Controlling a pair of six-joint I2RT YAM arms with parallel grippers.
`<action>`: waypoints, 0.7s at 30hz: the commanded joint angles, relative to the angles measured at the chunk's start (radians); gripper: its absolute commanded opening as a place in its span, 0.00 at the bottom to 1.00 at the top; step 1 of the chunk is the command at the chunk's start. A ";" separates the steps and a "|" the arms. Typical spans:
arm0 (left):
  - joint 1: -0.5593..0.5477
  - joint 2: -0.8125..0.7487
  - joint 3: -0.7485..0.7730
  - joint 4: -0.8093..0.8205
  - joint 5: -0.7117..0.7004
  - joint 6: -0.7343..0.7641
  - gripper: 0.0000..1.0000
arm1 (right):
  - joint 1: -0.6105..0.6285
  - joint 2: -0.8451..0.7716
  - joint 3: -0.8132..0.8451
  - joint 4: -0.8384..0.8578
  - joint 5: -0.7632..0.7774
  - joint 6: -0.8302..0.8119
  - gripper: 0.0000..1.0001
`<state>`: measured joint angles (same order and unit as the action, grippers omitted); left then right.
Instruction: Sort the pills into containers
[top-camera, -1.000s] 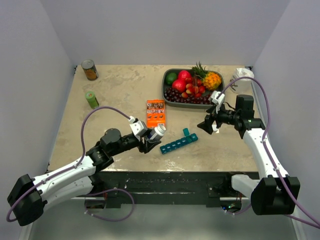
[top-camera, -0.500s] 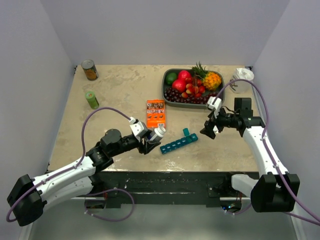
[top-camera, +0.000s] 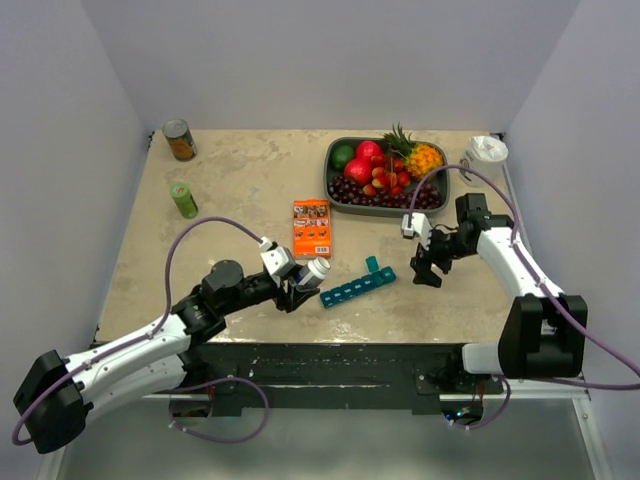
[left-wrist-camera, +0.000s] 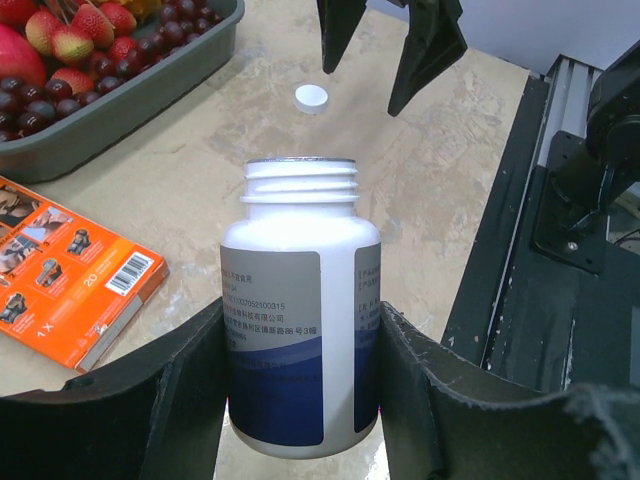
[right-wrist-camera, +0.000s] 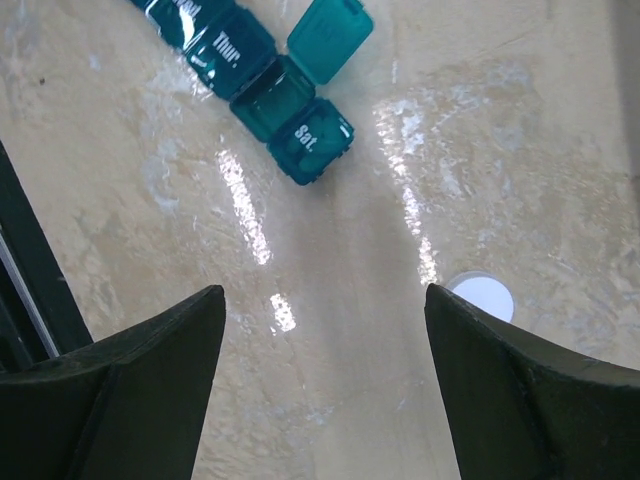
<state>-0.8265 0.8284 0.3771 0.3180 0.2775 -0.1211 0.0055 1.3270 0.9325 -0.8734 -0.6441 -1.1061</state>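
Observation:
My left gripper (top-camera: 300, 285) (left-wrist-camera: 300, 322) is shut on a small white bottle (top-camera: 316, 268) (left-wrist-camera: 298, 330) with a blue label. The bottle's mouth is uncapped, and it is held just left of the containers. The containers are a teal organiser strip (top-camera: 357, 285) (right-wrist-camera: 240, 45) on the table, with one lid (right-wrist-camera: 330, 38) flipped up near the "Sat." end (right-wrist-camera: 312, 140). My right gripper (top-camera: 424, 268) (right-wrist-camera: 322, 300) (left-wrist-camera: 385, 50) hangs open over bare table right of the strip. A white cap (right-wrist-camera: 482, 297) (left-wrist-camera: 311, 97) lies beside its right finger. No pills show in any view.
A grey tray of fruit (top-camera: 336, 190) stands at the back right, with a flat orange box (top-camera: 311, 226) in front of it. A green can (top-camera: 183, 199) and a tin (top-camera: 179, 139) are at the back left. A white object (top-camera: 486, 150) sits in the far right corner.
My right arm has swung in and turned its gripper down toward the table beside the strip. The left gripper with the bottle has barely shifted.

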 joint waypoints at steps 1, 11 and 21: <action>-0.008 0.001 -0.003 0.046 0.022 -0.015 0.00 | -0.002 0.041 0.028 -0.088 -0.017 -0.281 0.82; -0.023 0.057 0.003 0.033 0.031 -0.005 0.00 | 0.099 0.166 0.031 0.025 -0.011 -0.379 0.82; -0.029 0.040 0.005 0.007 -0.001 0.000 0.00 | 0.223 0.270 0.068 0.088 0.084 -0.429 0.85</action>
<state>-0.8478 0.8898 0.3729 0.3069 0.2886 -0.1204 0.1986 1.5539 0.9466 -0.8135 -0.5911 -1.4868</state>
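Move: The open lid of the pill box lies some 11 cm to the left of my empty right hand, 5 cm farther ahead and about 8 cm below. The nearer Sat compartment is about 7 cm left and 2 cm ahead, and the white cap lies 6 cm ahead and 4 cm to the right, both on the table. From my left hand, which holds the uncapped bottle, that lid is some 15 cm right, 11 cm ahead and 17 cm below. I sink my right hand about 5 cm towards the table, straight down at first, then also sweep it some 4 cm left towards the Sat end and the open lid. The wrist swings about 30 degrees counter-clockwise and the fingers stay wide open, touching nothing. My left hand keeps its grip on the bottle and lowers it about 2 cm. ##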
